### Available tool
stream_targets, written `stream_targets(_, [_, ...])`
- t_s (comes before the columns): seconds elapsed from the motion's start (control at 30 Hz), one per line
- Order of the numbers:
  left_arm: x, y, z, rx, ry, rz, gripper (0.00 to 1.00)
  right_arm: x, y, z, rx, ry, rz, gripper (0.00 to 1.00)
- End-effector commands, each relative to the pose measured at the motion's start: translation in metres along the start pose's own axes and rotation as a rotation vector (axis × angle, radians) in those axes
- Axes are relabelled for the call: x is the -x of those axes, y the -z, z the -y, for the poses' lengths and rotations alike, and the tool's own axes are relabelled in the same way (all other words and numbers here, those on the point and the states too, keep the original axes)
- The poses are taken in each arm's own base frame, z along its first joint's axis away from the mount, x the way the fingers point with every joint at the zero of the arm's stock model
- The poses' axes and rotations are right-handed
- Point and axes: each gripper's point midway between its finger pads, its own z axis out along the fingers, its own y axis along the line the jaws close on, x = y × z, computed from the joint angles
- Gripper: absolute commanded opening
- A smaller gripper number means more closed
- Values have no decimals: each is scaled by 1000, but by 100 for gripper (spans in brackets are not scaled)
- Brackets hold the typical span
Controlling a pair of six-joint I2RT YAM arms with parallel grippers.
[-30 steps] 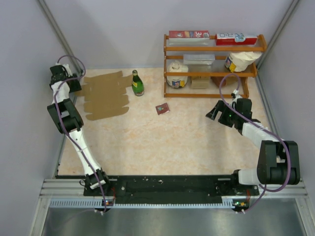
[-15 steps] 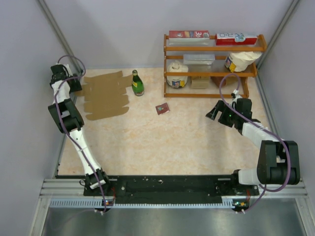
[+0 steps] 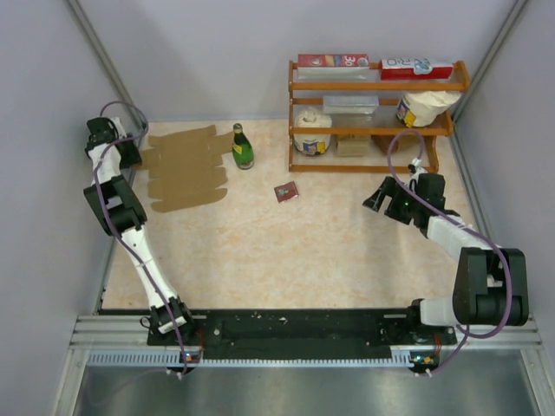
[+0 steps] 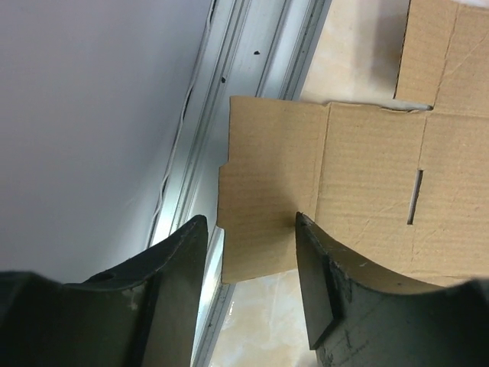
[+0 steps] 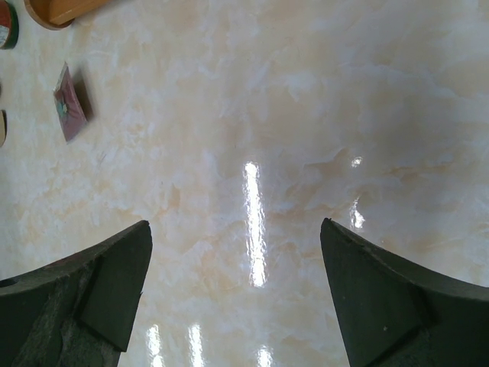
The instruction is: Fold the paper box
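The paper box [image 3: 186,169] lies as a flat brown cardboard sheet at the far left of the table. My left gripper [image 3: 130,152] is at the sheet's left edge, by the wall. In the left wrist view its fingers [image 4: 250,218] stand open on either side of an end flap of the paper box [image 4: 275,176]. That flap reaches over the metal rail, and the right fingertip overlaps the cardboard. My right gripper [image 3: 375,198] hovers over bare table at the right. Its jaws [image 5: 237,225] are wide open with nothing between them.
A green bottle [image 3: 242,147] stands just right of the sheet. A small dark-red card [image 3: 285,191] lies mid-table, seen also as the card [image 5: 69,112] in the right wrist view. A wooden shelf [image 3: 373,113] with printed cartons and tubs stands at the back right. Walls close in on both sides.
The left gripper's jaws have narrowed around the flap, and the wrist has shifted slightly toward the left wall. The right arm has not moved.
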Motion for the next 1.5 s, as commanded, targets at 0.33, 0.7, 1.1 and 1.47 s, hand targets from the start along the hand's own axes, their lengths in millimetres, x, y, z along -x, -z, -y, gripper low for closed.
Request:
stream_targets(0.33, [2, 2, -26, 23, 52, 12, 30, 30, 3, -11, 38, 15, 67, 90])
stream_targets(0.7, [-4, 7, -21, -10, 67, 19, 13, 29, 2, -11, 42, 9, 65, 90])
stream_targets(1.1, [0, 23, -9, -94, 139, 74, 5, 29, 4, -12, 47, 9, 68, 90])
stream_targets(1.47, [13, 42, 3, -169, 178, 126, 0, 27, 3, -12, 48, 11, 67, 90])
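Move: The flap at the left end of the flattened paper box lies nearly between the left hand's open fingers, its middle about 1 cm ahead, 1 cm right and 1 cm below. The box's main panel centres some 16 cm to that hand's right and 4 cm back; the green bottle stands about 37 cm to its right, level with it, and the metal rail 4 cm to its left. From the right hand the flap is roughly 80 cm left and 18 cm ahead. The box flap is caught low down by the left hand, whose fingers narrow from about half open to a small gap around its outer edge, first almost in place. Then the hand shifts right about 2.5 cm, away from the rail, the left finger pushing the flap's edge, while the wrist rolls its left side down and lifts the fingers' aim, each by under 10 degrees. ##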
